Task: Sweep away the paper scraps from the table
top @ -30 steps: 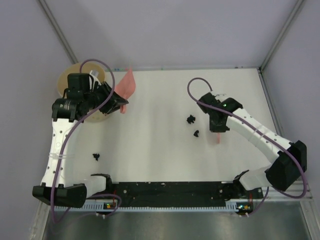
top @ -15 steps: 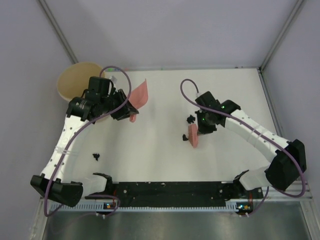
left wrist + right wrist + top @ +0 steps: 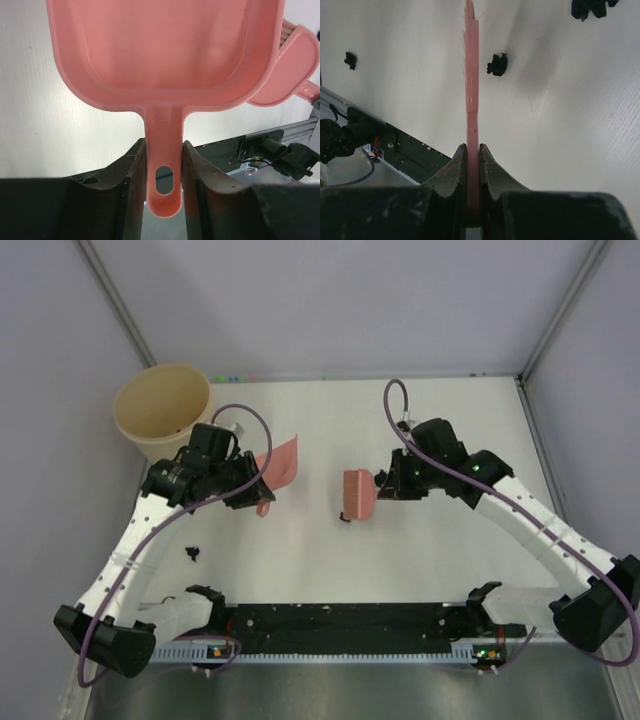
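My left gripper (image 3: 252, 490) is shut on the handle of a pink dustpan (image 3: 282, 462), held left of centre over the white table (image 3: 450, 560). In the left wrist view the dustpan (image 3: 165, 50) is empty, with its handle between the fingers of my left gripper (image 3: 163, 150). My right gripper (image 3: 392, 485) is shut on a pink brush (image 3: 358, 493) at the centre. The brush is edge-on in the right wrist view (image 3: 471, 75), rising from my right gripper (image 3: 473, 150). Black paper scraps lie by the brush (image 3: 343, 518) and at the near left (image 3: 192, 554). The right wrist view shows three scraps (image 3: 497, 64), (image 3: 350, 60), (image 3: 590, 7).
A tan round bin (image 3: 163, 410) stands at the back left corner. A black strip (image 3: 340, 620) runs along the table's near edge. Grey-lilac walls close in the back and sides.
My left arm carried the dustpan away from the bin toward the table's centre. My right arm swung the brush leftward across the table, and one scrap beside it shifted left.
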`<action>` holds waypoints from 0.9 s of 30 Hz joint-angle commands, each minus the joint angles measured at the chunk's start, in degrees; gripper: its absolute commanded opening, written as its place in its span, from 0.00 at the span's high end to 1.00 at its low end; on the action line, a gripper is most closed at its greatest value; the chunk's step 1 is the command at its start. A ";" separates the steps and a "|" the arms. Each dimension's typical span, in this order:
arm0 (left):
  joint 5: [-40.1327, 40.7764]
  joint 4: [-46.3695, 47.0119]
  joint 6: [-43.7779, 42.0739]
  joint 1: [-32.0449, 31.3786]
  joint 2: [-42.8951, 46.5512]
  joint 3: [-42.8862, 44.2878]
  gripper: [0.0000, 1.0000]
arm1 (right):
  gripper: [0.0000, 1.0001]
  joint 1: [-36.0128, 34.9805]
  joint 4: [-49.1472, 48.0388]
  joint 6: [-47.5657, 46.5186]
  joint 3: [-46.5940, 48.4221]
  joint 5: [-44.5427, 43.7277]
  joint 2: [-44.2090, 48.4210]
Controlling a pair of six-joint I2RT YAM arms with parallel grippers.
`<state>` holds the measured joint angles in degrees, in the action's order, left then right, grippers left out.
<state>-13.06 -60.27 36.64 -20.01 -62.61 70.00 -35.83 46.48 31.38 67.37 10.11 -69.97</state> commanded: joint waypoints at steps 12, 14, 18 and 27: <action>12.53 -4.15 -10.19 -12.68 -1.20 1.99 1.00 | 1.00 0.06 -4.82 -1.40 6.89 -15.28 1.95; 14.73 -3.81 -10.45 -14.26 -0.94 0.41 1.00 | 1.00 0.24 -4.91 -1.67 6.89 -17.39 1.42; 16.39 -2.14 -10.80 -18.65 -0.58 -3.98 1.00 | 1.00 0.15 -8.15 -3.25 4.97 -18.55 1.24; 19.82 1.03 -9.14 -28.32 -2.08 -9.96 1.00 | 1.00 0.15 -14.31 -6.06 -0.22 -16.44 2.04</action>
<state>3.64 -62.87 26.87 -45.58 -64.23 61.28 -35.77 37.52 27.14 68.55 -6.44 -69.01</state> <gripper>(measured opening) 0.358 0.063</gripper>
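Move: From the right hand, holding the brush, the larger paper scrap lies about 12 cm ahead, level sideways; the smaller one is some 3 cm ahead and 9 cm to its left, both roughly 19 cm below. From the left hand, holding the dustpan, the smaller scrap is about 19 cm right and 2 cm ahead, some 22 cm below, and the larger about 28 cm right and 11 cm ahead. Down and back by about 7 cm each, drifting slightly right, the left hand lowers the dustpan towards the left side of the smaller scrap, turning some 25 degrees clockwise and raising its left side. Meanwhile the right hand carries the brush 6 cm forward and 3 cm up towards the larger scrap, swinging the bristle end forward and up; both grips hold. ##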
